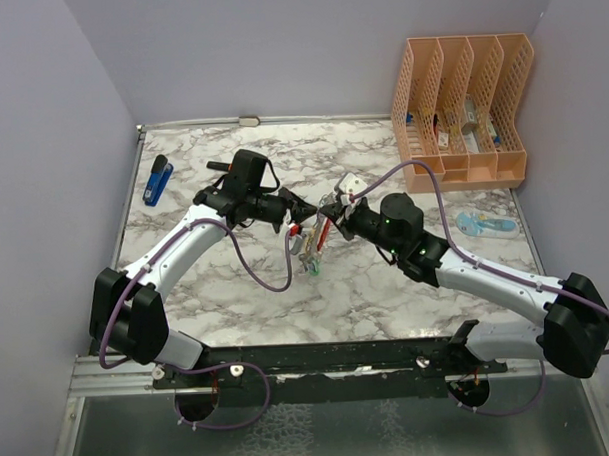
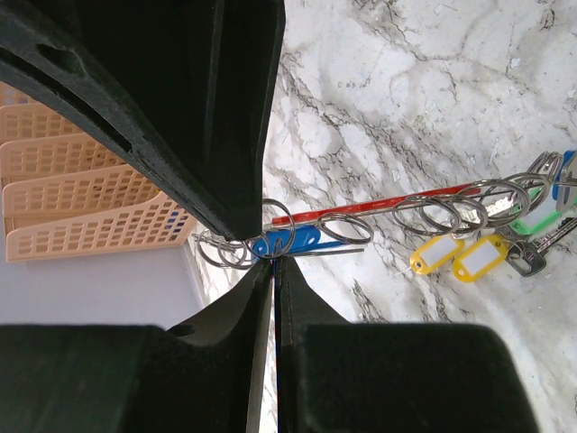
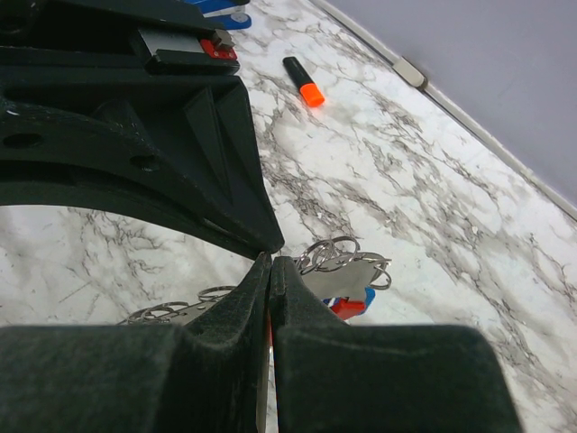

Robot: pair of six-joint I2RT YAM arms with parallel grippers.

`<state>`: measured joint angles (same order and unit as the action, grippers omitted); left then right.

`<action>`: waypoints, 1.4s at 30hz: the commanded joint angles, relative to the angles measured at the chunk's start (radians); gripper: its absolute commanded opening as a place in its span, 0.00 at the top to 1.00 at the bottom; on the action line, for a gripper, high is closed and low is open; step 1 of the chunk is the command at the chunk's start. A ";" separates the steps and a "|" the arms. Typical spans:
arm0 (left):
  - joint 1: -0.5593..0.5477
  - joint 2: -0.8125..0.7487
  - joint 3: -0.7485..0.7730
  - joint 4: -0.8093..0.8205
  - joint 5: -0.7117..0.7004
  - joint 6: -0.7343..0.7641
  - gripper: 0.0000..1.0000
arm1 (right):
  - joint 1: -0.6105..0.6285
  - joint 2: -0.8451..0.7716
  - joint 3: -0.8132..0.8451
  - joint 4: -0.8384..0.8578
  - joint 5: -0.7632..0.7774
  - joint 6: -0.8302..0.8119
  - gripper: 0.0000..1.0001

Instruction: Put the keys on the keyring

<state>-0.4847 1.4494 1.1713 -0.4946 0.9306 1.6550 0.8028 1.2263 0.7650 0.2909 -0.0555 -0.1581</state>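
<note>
The keyring (image 1: 322, 230) hangs above the marble table between both grippers, and its red side (image 2: 379, 203) carries several steel split rings. Yellow keys (image 2: 435, 253) and a green key (image 2: 539, 221) dangle from its far end, seen from above as a bunch (image 1: 308, 260). My left gripper (image 1: 292, 214) (image 2: 273, 260) has its jaws almost together, with the blue key (image 2: 290, 242) at their tips. My right gripper (image 1: 334, 215) (image 3: 270, 257) is shut on the keyring, whose silver-grey side (image 3: 352, 278) and a bit of red show just beyond the fingertips.
An orange file organizer (image 1: 461, 112) (image 2: 81, 198) stands at the back right. A blue stapler (image 1: 159, 180) lies at the back left and an orange marker (image 3: 305, 83) lies on the table behind the left arm. A light-blue object (image 1: 484, 223) rests at the right edge.
</note>
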 commanded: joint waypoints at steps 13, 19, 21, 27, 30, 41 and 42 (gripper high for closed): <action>-0.008 -0.024 0.010 -0.059 0.036 0.006 0.87 | -0.004 0.007 0.018 0.008 0.064 0.005 0.99; -0.008 -0.024 0.016 -0.065 0.020 -0.001 0.73 | -0.004 0.012 0.021 0.010 0.074 0.008 0.99; -0.007 -0.024 0.019 -0.057 0.016 -0.011 0.70 | -0.004 0.013 0.022 0.010 0.074 0.008 0.99; -0.008 -0.023 0.026 0.001 0.012 -0.107 0.63 | -0.004 0.015 0.024 0.006 0.079 0.006 0.99; -0.008 -0.013 0.048 0.042 0.025 -0.204 0.58 | -0.004 0.017 0.029 0.008 0.086 0.002 0.99; -0.011 0.018 0.085 0.183 -0.009 -0.611 0.51 | -0.004 0.026 0.041 0.017 0.100 0.002 0.99; -0.012 0.017 0.081 0.188 -0.009 -0.627 0.50 | -0.004 0.026 0.042 0.016 0.103 0.002 0.99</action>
<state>-0.4870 1.4578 1.2522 -0.3538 0.9253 1.1790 0.8032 1.2499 0.7658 0.2817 0.0135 -0.1585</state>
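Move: The keyring, pinched near its front end by my right hand, has its middle about 4 cm back and 3 cm below my left fingertips, which are barely parted beside its rings. From my right hand that middle is about 4 cm back, 2 cm left and 3 cm lower. The yellow-tagged keys lie roughly 18 cm below my left hand, 2 cm back and 2 cm left; the green-tagged key is at the same depth, 8 cm back and 1 cm left. I spread my left fingers from almost shut to about half open beside the keyring's rings, dipping a touch first. Then I lift that hand away, some 4 cm up and slightly forward, rolling and swinging the wrist about 20 degrees so the fingertips turn a little forward. My right hand keeps its pinch on the keyring and eases down and forward about a centimetre. ##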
